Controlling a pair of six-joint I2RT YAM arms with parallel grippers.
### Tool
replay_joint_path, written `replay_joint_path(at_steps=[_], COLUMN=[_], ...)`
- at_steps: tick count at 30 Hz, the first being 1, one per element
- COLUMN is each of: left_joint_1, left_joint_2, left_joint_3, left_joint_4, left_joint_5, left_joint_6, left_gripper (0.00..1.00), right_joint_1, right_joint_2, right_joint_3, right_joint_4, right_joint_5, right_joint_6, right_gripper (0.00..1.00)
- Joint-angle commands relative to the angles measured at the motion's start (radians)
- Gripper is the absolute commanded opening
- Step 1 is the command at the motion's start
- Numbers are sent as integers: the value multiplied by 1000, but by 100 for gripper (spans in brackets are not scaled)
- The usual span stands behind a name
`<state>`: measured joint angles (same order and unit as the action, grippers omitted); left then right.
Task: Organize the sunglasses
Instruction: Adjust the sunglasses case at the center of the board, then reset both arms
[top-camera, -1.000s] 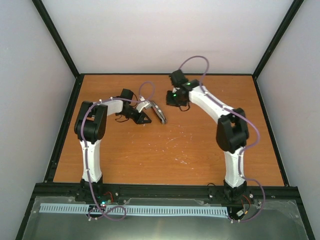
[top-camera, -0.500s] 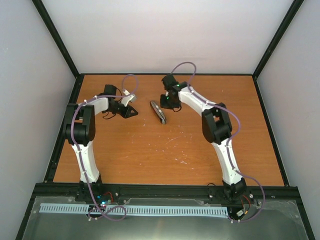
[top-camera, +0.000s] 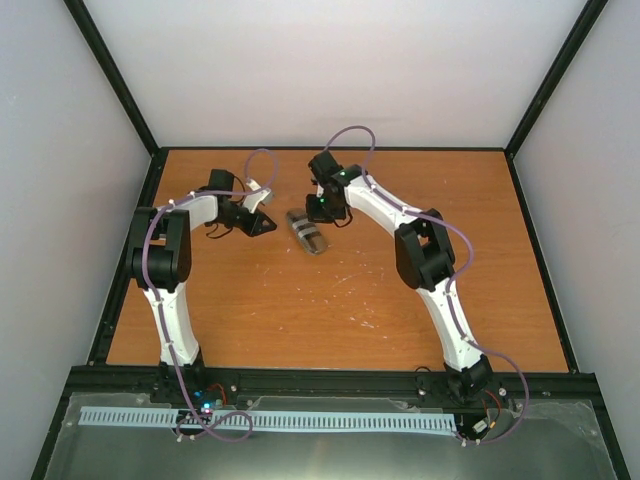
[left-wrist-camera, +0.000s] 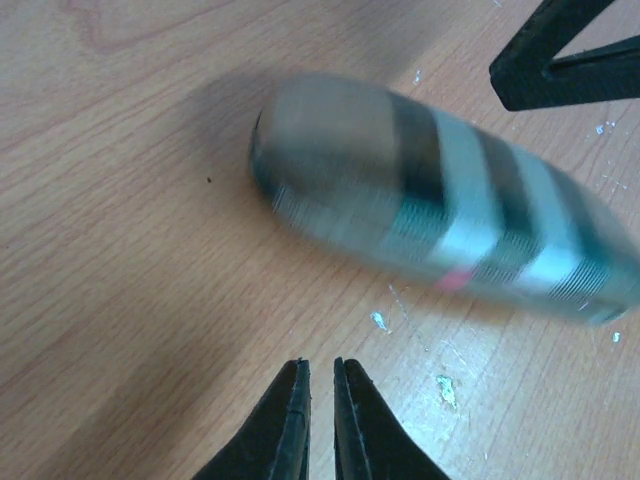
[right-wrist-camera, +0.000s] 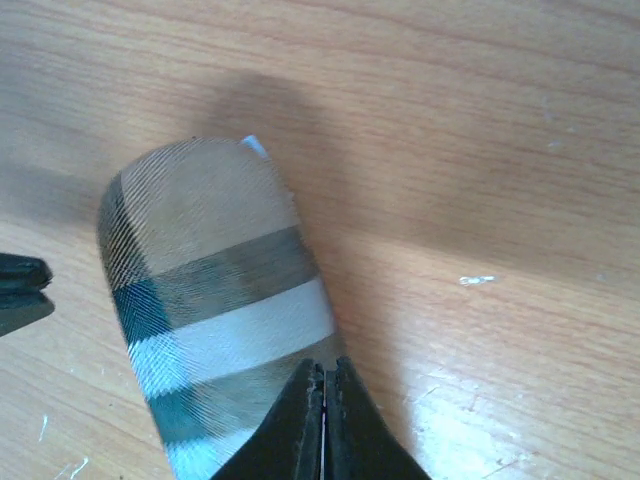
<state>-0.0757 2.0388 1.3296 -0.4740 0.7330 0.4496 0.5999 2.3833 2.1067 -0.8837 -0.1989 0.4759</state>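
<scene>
The sunglasses are hidden in every view. A brown case with grey and white stripes (top-camera: 307, 231) lies closed on the wooden table (top-camera: 330, 300). It looks blurred in the left wrist view (left-wrist-camera: 440, 200), with a small pink spot (left-wrist-camera: 455, 280) on its near side. My right gripper (right-wrist-camera: 323, 370) is shut, its tips over the long edge of the case (right-wrist-camera: 210, 290); from above it sits at the case's far end (top-camera: 318, 210). My left gripper (left-wrist-camera: 320, 365) is shut and holds nothing, a short way left of the case (top-camera: 268, 222).
Black frame rails (top-camera: 120, 260) border the table on the left and right, and a white back wall (top-camera: 330, 70) stands behind. Small pale flecks (left-wrist-camera: 445, 388) dot the wood near the case. Bare wood spreads in front of both grippers.
My left gripper pulled back to the left, away from the case. My right arm swung left to reach the case. The case shifted slightly left and now shows its broad striped side.
</scene>
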Motion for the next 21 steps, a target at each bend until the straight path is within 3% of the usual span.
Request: replay_joint_path(at_steps=[1, 8, 10, 13, 18, 21], left_joint_1=[1, 1, 13, 47, 105, 108], left_joint_2=[-29, -55, -93, -159, -289, -416], left_joint_3=[-11, -30, -49, -79, -119, -182], left_joint_4=[23, 35, 51, 85, 98, 78], left_joint_5=[22, -29, -54, -59, 48, 94], left_joint_6=[-18, -16, -12, -29, -49, -17], left_gripper=[11, 11, 13, 22, 29, 32], right_joint_1=[24, 27, 14, -28, -124, -159], right_joint_2=[-58, -142, -200, -315, -510, -602], right_joint_3=[-7, -66, -102, -229, -466, -589], right_joint_4=[-9, -20, -20, 30, 105, 113], right_joint_5=[-32, 76, 128, 184, 212, 266], right_joint_6=[-7, 7, 19, 51, 62, 44], right_gripper=[3, 3, 7, 15, 27, 28])
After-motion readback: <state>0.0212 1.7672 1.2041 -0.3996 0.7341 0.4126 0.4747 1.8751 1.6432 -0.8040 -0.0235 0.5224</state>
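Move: The sunglasses case lies aslant on the board between the hands, its far end towards the left. From the right hand its middle is about 3 cm back, 3 cm to the left and 4 cm below, with the nearly shut fingers at its right side. From the left hand the same case lies some 9 cm to the right, 2 cm back and about 2 cm lower. Nothing else stands near it. Leftward and back by only 1 cm or so, the right hand finishes its nudge on the right side of the case, then comes free and swings about 13 cm to the right while rising some 9 cm, its fingers parting a little. The left hand waits low, then rises about 8 cm and draws some 4 cm left, also easing its fingers partly open. ##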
